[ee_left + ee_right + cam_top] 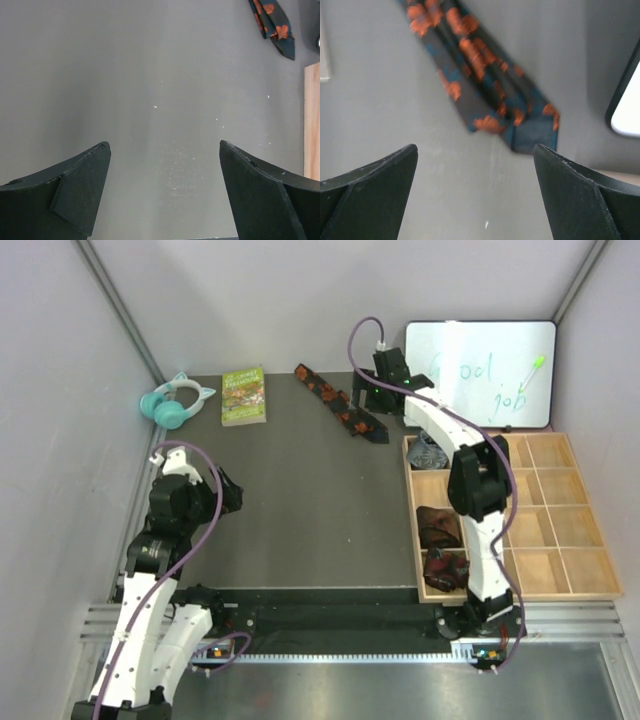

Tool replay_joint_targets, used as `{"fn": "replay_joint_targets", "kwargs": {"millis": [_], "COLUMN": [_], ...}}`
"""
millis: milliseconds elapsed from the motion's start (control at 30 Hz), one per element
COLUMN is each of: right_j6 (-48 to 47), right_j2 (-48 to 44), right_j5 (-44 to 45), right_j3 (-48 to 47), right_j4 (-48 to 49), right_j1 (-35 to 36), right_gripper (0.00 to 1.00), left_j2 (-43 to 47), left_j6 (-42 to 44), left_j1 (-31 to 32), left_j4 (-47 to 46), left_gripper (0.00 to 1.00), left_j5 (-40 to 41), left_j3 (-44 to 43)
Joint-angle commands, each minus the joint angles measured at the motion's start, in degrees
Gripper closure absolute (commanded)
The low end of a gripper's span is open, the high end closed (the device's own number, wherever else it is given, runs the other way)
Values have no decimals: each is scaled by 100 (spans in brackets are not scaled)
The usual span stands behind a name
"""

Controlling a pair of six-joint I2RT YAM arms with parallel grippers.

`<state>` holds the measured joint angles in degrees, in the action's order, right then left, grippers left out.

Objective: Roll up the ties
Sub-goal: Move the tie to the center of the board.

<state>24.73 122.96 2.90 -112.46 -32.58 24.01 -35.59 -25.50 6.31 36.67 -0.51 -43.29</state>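
Observation:
A long black tie [340, 403] with orange-red leaf blotches lies flat and diagonal at the back of the dark mat. My right gripper [370, 395] hovers just above its wide end, open. In the right wrist view that tie [480, 75] lies just ahead of the open gripper [475, 147], with nothing between the fingers. Three rolled ties sit in the tray's left column: grey [430, 452], dark brown [438, 525] and a dark one with red patches [445, 568]. My left gripper [232, 498] stands open over bare mat at the left [164, 145]; the tie's tip [274, 22] shows far ahead.
A wooden compartment tray [560, 525] fills the right side; its edge [312, 120] shows in the left wrist view. A whiteboard [480, 375] leans at the back right. A green book [243, 395] and teal cat-ear headphones [175, 400] lie at the back left.

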Motion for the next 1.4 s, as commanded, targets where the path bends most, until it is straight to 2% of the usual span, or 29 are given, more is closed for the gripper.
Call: {"fn": "replay_joint_targets", "kwargs": {"millis": [0,167,400,733,800,900,1000,1033,1100,1133,1167,1200,1267,1367], "right_j6": [-3,-223,75,374,401,489,603,681,726,744,735,735,735,752], "right_j2": [736,1301,1784,2241,2276,2286,2242,2224,2224,2250,2259,2276,2277,2216], "right_j5": [-149,-97,-437,-588,-702,-843,-1027,-1063,-1159,-1177,-1195,-1212,-1247,-1300], "right_j3": [-995,-1523,-1576,-1779,-1762,-1665,-1419,-1297,-1199,-1164,-1164,-1164,-1164,-1164], "right_j4": [146,225,550,393,331,191,138,138,111,76,50,-20,-73,-143], "right_j1": [-291,-335,-529,-564,-555,-555,-564,-564,-555,-555,-547,-546,-529,-503], "right_gripper": [1,1,1,1,5,15,35,48,62,74,80,89,98,100], "left_j2": [-105,-316,-448,-440,-440,-431,-405,-396,-387,-396,-396,-396,-378,-387], "left_j6": [54,80,80,71,71,71,71,71,71,71,80,80,80,71], "left_j1": [2,-7,-7,-7,-6,-7,-7,-7,-15,-7,-15,-15,-15,-7], "left_j4": [-28,-28,7,7,16,7,16,16,16,-1,16,16,7,7], "left_gripper": [6,6,6,6,6,6,6,6,6,6,6,6,6,6], "left_j5": [157,87,87,87,87,87,87,87,87,87,87,78,87,78], "left_j3": [5,-22,-57,-57,-66,-66,-74,-66,-66,-66,-74,-75,-75,-75]}}
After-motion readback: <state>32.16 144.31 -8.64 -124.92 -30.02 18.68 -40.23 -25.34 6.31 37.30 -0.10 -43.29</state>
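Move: The tie's near end, the part to be grasped, lies about 12 cm below the right hand, roughly 4 cm ahead and 1 cm to its right; the tie's middle is some 10 cm ahead and 6 cm left. The grey rolled tie sits about 3 cm back and 15 cm right, the book some 13 cm ahead and 35 cm left. From the left hand the near end is roughly 24 cm ahead, 35 cm right and 17 cm below. Down and forward goes the right hand, fingers wide, sinking some 10 cm onto the near end of the tie while reaching about 7 cm out. Then it draws back about 2 cm and settles slightly lower, tipping farther down and rolling its left side up by roughly 10 degrees each, as the fingers close and pinch the tie's fabric near its right edge. ##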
